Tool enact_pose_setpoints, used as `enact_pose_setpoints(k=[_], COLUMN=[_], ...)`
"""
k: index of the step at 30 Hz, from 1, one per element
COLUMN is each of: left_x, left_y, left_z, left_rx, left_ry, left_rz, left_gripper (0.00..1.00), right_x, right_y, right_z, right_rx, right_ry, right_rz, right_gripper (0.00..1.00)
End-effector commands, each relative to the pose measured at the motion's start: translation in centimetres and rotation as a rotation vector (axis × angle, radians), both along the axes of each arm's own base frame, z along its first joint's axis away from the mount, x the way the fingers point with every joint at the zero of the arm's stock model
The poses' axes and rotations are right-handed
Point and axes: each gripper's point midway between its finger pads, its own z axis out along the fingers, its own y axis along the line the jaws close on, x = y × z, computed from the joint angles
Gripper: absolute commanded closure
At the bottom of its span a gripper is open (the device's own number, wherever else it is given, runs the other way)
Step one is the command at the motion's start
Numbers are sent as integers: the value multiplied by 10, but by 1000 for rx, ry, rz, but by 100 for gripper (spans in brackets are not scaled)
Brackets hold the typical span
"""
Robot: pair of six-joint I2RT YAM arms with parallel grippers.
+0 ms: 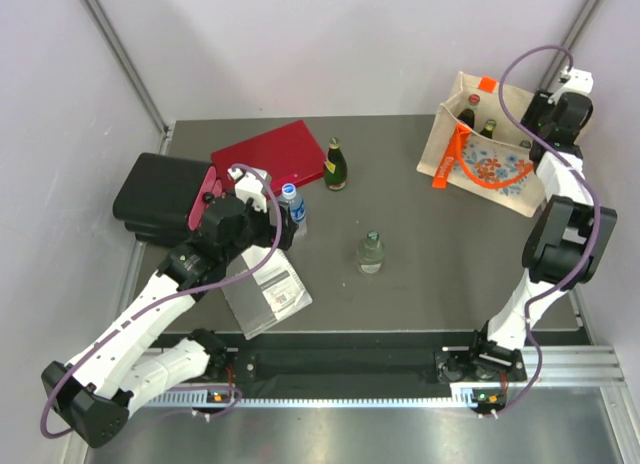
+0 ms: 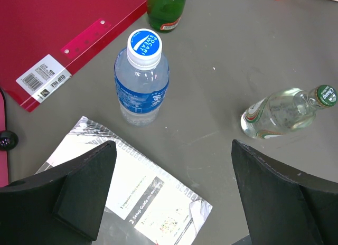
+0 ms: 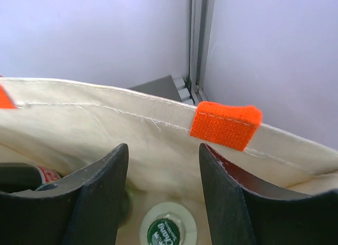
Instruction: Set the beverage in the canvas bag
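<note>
The canvas bag stands at the table's far right, its beige wall and an orange tab close under my right gripper. That gripper hangs over the bag's mouth, open, with a green-capped clear bottle standing in the bag below its fingers, apart from them. Two dark bottles also stand in the bag. My left gripper is open and empty just short of a blue-capped water bottle. A clear glass bottle and a dark green bottle stand on the table.
A red folder and a black case lie at the back left. A bagged booklet lies under my left gripper. The enclosure's corner post rises just behind the bag.
</note>
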Motion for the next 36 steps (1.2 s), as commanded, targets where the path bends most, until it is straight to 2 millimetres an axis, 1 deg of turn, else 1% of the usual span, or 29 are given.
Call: enact_pose_setpoints(k=[1, 3, 6, 7, 9, 10, 11, 12, 13, 14, 15, 16, 17, 18, 19, 20, 21, 22, 23, 24, 25, 26, 27, 28, 29, 31, 32, 33, 36], left_x=[2, 1, 0, 1, 0, 0, 0, 1, 1, 0, 0, 0, 0, -1, -1, -1, -2, -2, -3, -3, -4, -3, -3, -3, -3, 0, 0, 1, 2], left_y=[-3, -3, -4, -5, -5, -5, -4, -2, -1, -1, 0, 0, -1, -3, -3, -4, -5, -5, -5, -5, -6, -7, -7, -7, -7, -5, -5, -5, -9], left_z=[21, 22, 23, 24, 23, 25, 26, 27, 28, 29, 29, 29, 28, 29, 29, 30, 30, 30, 29, 30, 28, 29, 29, 29, 28, 25, 24, 22, 18], left_rx=[-49, -53, -60, -62, -61, -62, -60, -61, -62, -63, -64, -65, -65, -70, -71, -76, -78, -79, -81, -83, -83, -85, -85, -86, -85, -74, -74, -70, -73], left_ry=[-64, -65, -65, -65, -60, -62, -67, -71, -76, -79, -79, -78, -75, -74, -73, -73, -70, -70, -68, -70, -68, -71, -71, -72, -71, -67, -66, -61, -50], left_rz=[-2, -4, -10, -11, -12, -12, -5, 0, 6, 6, 10, 8, 4, -2, -5, -8, -16, -15, -17, -19, -23, -23, -23, -23, -22, -8, -6, -3, -14], left_gripper=[6, 6, 6, 6, 6, 6, 6, 5, 5, 5, 5, 5, 5, 5, 5, 5, 5, 5, 5, 5, 5, 5, 5, 5, 5, 5, 5, 6, 6], right_x=[-19, -25, -37, -48, -58, -71, -77, -92, -98, -103, -121, -126, -133, -148, -154, -162, -175, -182, -193, -202, -209, -221, -228, -233, -244, -250, -257, -258, -265], right_y=[-1, 5, 16, 25, 39, 51, 63, 75, 85, 106, 122, 134, 165, 181, 194, 231, 247, 262, 287, 299, 309, 332, 341, 348, 366, 372, 380, 383, 389], right_z=[93, 98, 132, 141, 154, 165, 168, 186, 173, 170, 181, 156, 149, 153, 127, 120, 119, 95, 87, 83, 65, 60, 54, 42, 35, 20, 15, 8, -8], right_rx=[-6, 15, 57, 96, 134, 154, 165, 164, 192, 201, 196, 199, 201, 192, 193, 199, 205, 216, 225, 229, 226, 224, 221, 209, 203, 184, 178, 169, 136], right_ry=[-159, -154, -194, -169, -170, -178, -178, -212, -190, -182, -209, -161, -139, -152, -98, -80, -82, -31, -9, -8, 28, 43, 52, 76, 97, 126, 141, 156, 206], right_rz=[-25, -14, 7, 27, 49, 71, 89, 103, 111, 151, 176, 186, 241, 266, 281, 369, 412, 447, 511, 544, 565, 628, 646, 654, 702, 689, 707, 709, 713], right_gripper=[43, 43, 41, 40, 39, 39, 39, 38, 38, 38, 38, 38, 37, 36, 36, 36, 35, 35, 35, 34, 33, 32, 30, 29, 27, 23, 21, 17, 13])
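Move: The clear beverage bottle on the table lies about 31 cm back and 41 cm to the right hand's left, its middle some 13 cm lower. The green bottle stands roughly 20 cm farther out than it and 8 cm more to the left; the water bottle about 8 cm farther out than it and 18 cm left. The canvas bag's middle is 3 cm back, 5 cm left and 12 cm below the right hand. From the left hand the clear bottle is about 19 cm right and 2 cm back. Touching nothing that can be seen, the right hand rises some 16 cm out of the canvas bag's mouth, swings left and back in a wide arc, then sinks about as far again to end just above and beside the clear bottle: about 39 cm left and 27 cm back in all. The wrist turns roughly 45 degrees counter-clockwise and the half-open fingers spread wider. ##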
